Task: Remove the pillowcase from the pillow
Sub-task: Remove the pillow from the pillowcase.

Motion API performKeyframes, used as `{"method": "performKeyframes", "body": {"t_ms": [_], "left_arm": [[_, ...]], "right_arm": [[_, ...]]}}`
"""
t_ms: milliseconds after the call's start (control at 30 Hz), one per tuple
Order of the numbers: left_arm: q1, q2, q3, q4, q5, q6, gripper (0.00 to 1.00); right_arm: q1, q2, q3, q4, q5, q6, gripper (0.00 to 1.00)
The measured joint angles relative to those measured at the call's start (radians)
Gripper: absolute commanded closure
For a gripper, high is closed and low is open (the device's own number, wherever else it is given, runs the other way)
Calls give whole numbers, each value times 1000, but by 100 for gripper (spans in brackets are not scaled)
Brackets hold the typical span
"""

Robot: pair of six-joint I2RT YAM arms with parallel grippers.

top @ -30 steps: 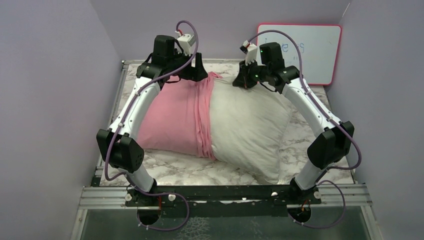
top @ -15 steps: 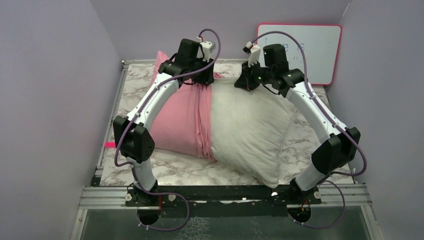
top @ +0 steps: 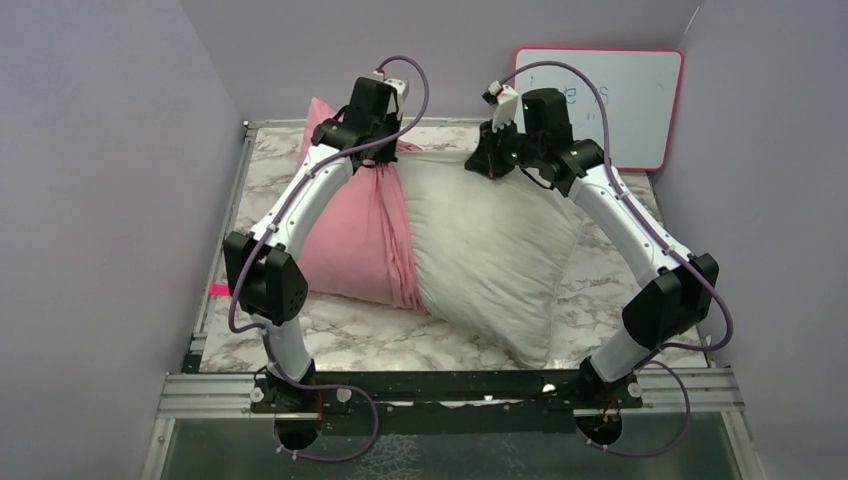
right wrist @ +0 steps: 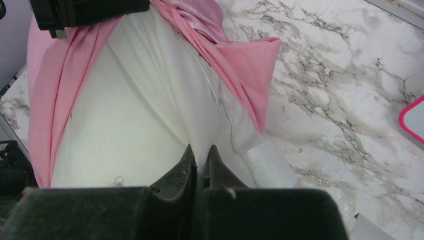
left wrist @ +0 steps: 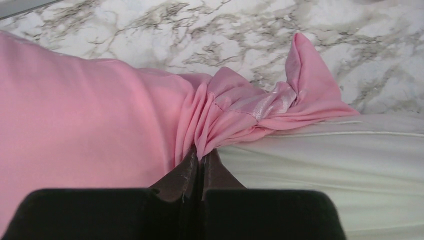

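Note:
The white pillow [top: 490, 250] lies across the marble table, its left part still inside the pink pillowcase [top: 350, 235]. My left gripper [top: 383, 160] is at the far edge of the bunched pink hem. In the left wrist view it [left wrist: 201, 152] is shut on gathered folds of the pillowcase [left wrist: 75, 115], with bare pillow [left wrist: 325, 165] to the right. My right gripper [top: 484, 163] is at the pillow's far edge. In the right wrist view it [right wrist: 200, 152] is shut on a pinch of the pillow [right wrist: 130, 115], with the pillowcase [right wrist: 245, 65] bunched beyond.
A whiteboard with a pink frame [top: 610, 95] leans on the back wall at the right. Purple walls close in the left, back and right sides. The marble tabletop [top: 350, 340] shows in front of the pillow, and a metal rail [top: 450, 390] runs along the near edge.
My left gripper moved down onto the bunched hem and shut on it. The hem has since shifted a little to the left, baring more pillow. The right gripper stayed shut on the pillow.

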Motion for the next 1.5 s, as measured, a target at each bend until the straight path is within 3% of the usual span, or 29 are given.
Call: {"method": "performKeyframes", "body": {"t_ms": [200,433,600,833,867,1033,1133,1267,1500], "left_arm": [[31,0,-1,-8,-68,-13,100],[53,0,-1,3,30,-35,50],[105,-18,-1,15,167,-54,33],[122,-223,-133,22,228,-66,29],[122,-260,-161,25,233,-70,29],[94,-472,-402,108,287,-144,29],[18,-571,-584,185,268,-225,29],[-100,-661,-810,275,218,-338,29],[-143,-681,-917,373,135,-422,29]], "right_arm": [[14,0,0,22,29,16,99],[16,14,22,-14,99,61,100],[15,84,104,-74,167,80,99],[-15,216,212,-154,303,121,99],[-21,235,232,-169,316,126,95],[-40,282,292,-224,333,130,55],[-44,275,321,-243,331,127,42],[-47,220,328,-253,283,126,36],[-36,-66,115,-171,61,118,34]]}}
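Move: The left hand pinches the pillowcase's gathered hem at its far end; the hem's near part lies about 19 cm back, 3 cm to its right and 6 cm lower. The bare pillow's middle is about 16 cm back and 19 cm right of the left hand. The right hand holds the pillow's far edge, to be set down some 7 cm ahead, 5 cm right and 6 cm lower; from it the near hem is roughly 15 cm back and 16 cm left. Left hand frees the hem, arcs back 17 cm, then down; right lowers pillow edge forward-right, opens, rises backward. ##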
